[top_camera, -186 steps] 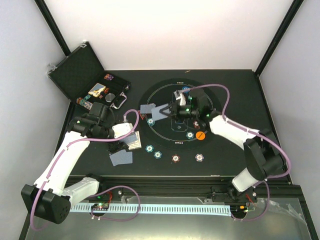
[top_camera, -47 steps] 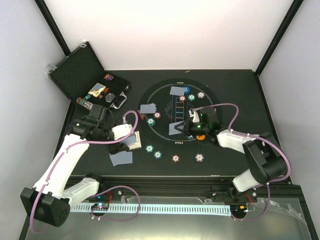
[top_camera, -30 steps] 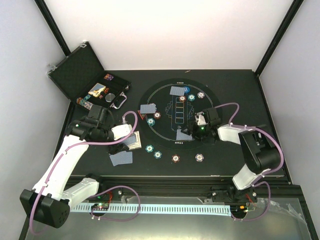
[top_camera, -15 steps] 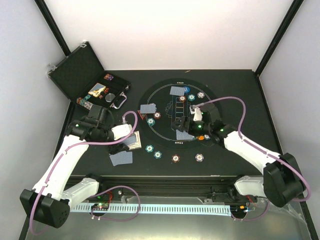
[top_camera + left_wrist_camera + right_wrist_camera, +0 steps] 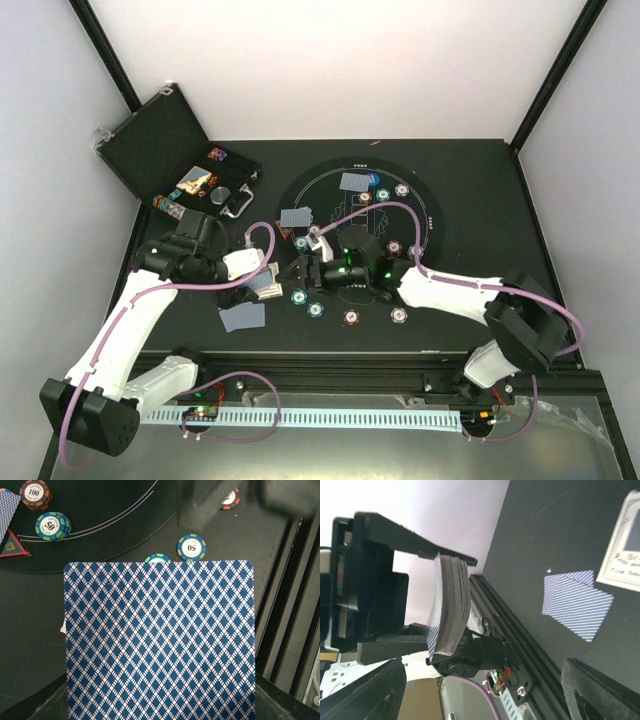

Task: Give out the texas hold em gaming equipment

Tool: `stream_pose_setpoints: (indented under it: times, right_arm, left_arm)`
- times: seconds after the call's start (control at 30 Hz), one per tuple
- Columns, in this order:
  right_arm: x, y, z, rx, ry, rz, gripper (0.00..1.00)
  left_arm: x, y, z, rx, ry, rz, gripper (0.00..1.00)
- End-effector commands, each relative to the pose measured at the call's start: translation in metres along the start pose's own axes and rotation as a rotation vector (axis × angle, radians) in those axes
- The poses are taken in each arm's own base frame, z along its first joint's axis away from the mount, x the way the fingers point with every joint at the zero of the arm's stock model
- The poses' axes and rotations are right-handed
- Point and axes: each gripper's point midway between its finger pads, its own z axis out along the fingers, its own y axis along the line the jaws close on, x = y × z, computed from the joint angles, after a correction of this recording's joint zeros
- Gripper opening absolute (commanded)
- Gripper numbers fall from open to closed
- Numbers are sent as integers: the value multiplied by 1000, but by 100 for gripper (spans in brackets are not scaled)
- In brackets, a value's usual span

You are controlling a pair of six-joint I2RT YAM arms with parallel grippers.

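Note:
A thick deck of blue-diamond-backed playing cards (image 5: 160,640) fills the left wrist view and hides the fingers holding it. The right wrist view shows the deck (image 5: 447,625) edge-on, with my left gripper (image 5: 248,292) shut on it from both sides. My right gripper (image 5: 298,272) stands open at the mat's left edge, pointing at the deck and a short way off. Its dark fingertips (image 5: 602,692) frame the bottom of its own view. Teal chips (image 5: 191,547) and a brown-red chip (image 5: 36,493) lie on the mat (image 5: 330,205), beside a red triangle marker (image 5: 10,545).
Two dealt cards (image 5: 243,317) lie left of the mat beside a white printed card (image 5: 622,545). More cards (image 5: 355,181) and several chips (image 5: 400,315) lie around the mat. The open black case (image 5: 165,150) stands at the back left. The black rail (image 5: 330,355) runs along the near edge.
My right gripper let go of a card on the mat's near part, opened wide and swung left across the mat toward the deck. The left arm stayed still.

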Motion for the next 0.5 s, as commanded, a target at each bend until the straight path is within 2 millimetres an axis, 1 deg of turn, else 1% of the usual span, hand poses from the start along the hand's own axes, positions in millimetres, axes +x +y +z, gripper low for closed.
stream_pose_setpoints:
  times: [0.0,0.1,0.2,0.3,0.47]
  right_arm:
    - [1,35,19,-132,22,-9,87]
    - [6,37,34,-153,51,1,87]
    - [6,40,47,-176,73,8,87]
    - [6,37,57,-186,91,20,87]
    - [7,28,72,-191,113,53,86]
  left_arm:
    - [-12,2,-6,-9,-49,13,2]
    - [-12,2,-6,-10,-49,14,2]
    - [-12,2,-6,-8,-46,12,2]
    - [-10,2,-5,-11,-40,13,2]
    - [-10,2,-5,-11,-40,14,2]
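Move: From the right hand, the card deck held in the left gripper lies about 8 cm to the left, 2 cm back and nearly level. Down on the table, some 16 cm below the right hand, the cream card packet is about 7 cm left and 5 back, the fanned cards 15 left and 14 back, and the nearer green-blue chip 9 back and 1 right. The deck's middle is roughly 2 cm right of the left hand point, 1 ahead and 2 lower. Closing in sideways on the held deck, the right hand travels about 6 cm left and eases slightly back, almost level, slowing towards the end and turning some 10 degrees. Its fingers stay wide open as they reach around the deck's right-hand part; whether they touch can't be seen. The left hand stays put and keeps its hold on the deck. ##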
